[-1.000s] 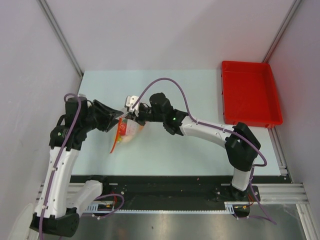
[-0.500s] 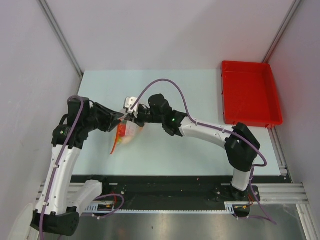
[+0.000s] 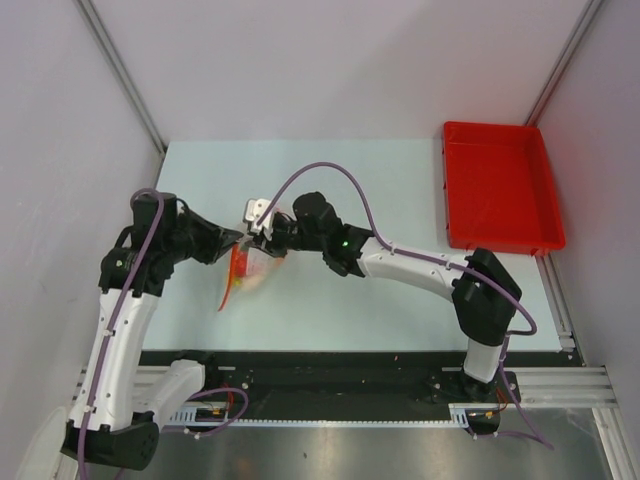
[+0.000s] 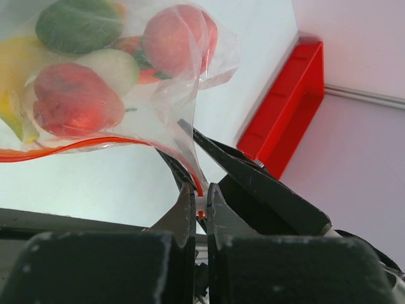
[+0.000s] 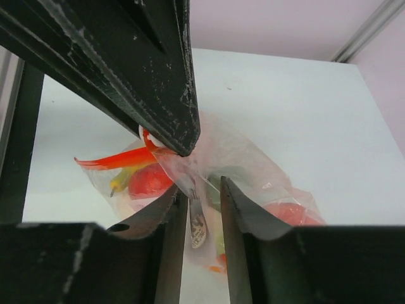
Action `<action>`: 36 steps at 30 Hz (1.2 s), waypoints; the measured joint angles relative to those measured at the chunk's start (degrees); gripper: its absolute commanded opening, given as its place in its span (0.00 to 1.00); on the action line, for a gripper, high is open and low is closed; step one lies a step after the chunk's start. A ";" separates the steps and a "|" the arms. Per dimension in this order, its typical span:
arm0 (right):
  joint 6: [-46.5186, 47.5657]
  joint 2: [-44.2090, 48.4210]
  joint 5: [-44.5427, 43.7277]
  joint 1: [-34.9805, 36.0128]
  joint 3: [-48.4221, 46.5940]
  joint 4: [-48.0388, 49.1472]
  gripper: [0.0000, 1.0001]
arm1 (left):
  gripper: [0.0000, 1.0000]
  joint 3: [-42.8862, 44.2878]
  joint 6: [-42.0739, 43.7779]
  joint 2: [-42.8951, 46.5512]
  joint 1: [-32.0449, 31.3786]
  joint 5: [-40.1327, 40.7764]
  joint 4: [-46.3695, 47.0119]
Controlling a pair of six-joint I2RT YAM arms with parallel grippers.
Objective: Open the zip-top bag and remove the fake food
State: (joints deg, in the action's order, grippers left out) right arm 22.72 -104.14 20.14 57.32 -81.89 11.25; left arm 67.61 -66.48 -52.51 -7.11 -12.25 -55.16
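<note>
The zip-top bag (image 3: pixel 250 270) hangs between my two grippers above the left middle of the table, its red-orange zip strip (image 4: pixel 95 144) trailing down and left. The fake food shows through the clear plastic: a red piece (image 4: pixel 76 101), a green one (image 4: pixel 76 25) and a pink-red one (image 4: pixel 177 38). My left gripper (image 4: pixel 201 193) is shut on the white slider at the end of the strip. My right gripper (image 5: pixel 204 193) is partly open at a fold of the bag's plastic just beside the left fingers (image 5: pixel 158 95). In the top view the left gripper (image 3: pixel 236 243) and right gripper (image 3: pixel 262 238) almost touch.
A rigid red tray (image 3: pixel 500 190) stands at the back right of the table; it also shows in the left wrist view (image 4: pixel 288 107). The walls stand close on the left and right. The right arm (image 3: pixel 420 262) stretches across the middle of the table.
The right gripper has shifted a little. The left arm has barely moved. The left gripper has closed and the right gripper has opened partway.
</note>
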 measured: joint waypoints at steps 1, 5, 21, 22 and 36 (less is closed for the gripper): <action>0.15 0.22 -0.22 0.26 0.00 -0.04 0.32 | 0.00 0.68 0.15 0.00 0.00 0.24 -0.79; 1.01 1.36 -0.42 1.64 -0.04 -0.02 0.31 | 0.00 1.62 0.17 0.26 0.00 0.42 -2.36; 2.82 1.55 -5.57 5.03 -4.00 -4.76 0.00 | 0.00 4.66 -1.11 0.02 -0.26 4.37 -8.26; 2.80 1.55 -6.54 5.40 -4.00 -4.98 0.00 | 0.00 4.63 -1.53 0.07 -0.28 4.70 -8.52; 2.25 3.65 -10.16 7.61 2.69 -1.99 0.00 | 0.00 -3.52 -4.66 4.55 -0.83 4.63 -7.48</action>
State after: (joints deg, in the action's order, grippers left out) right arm 24.97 -100.49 9.98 64.93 -79.20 9.26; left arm 64.10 -71.13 -47.97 -7.94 -7.62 -62.63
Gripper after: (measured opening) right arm 0.010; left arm 0.030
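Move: The bag's lip, with its zip edge, sits pinched in the left fingertips. From the open right hand, that lip lies about 2 cm back, 2 cm left and 2 cm up, while slack film runs between its fingers. The fake food hangs in the bag about 6 cm ahead of the left hand, 2 cm right and some 12 cm below; from the right hand it is roughly 4 cm ahead, level sideways and 10 cm down. Back and up, about 4 cm, the right hand draws its open fingers along the film towards the left fingertips, then shuts them on the bag right beside them. The left hand keeps its pinch and eases back and a little left meanwhile; then both sink together with the bag, some 3 cm, still drifting back, the left wrist tipping slightly down. ##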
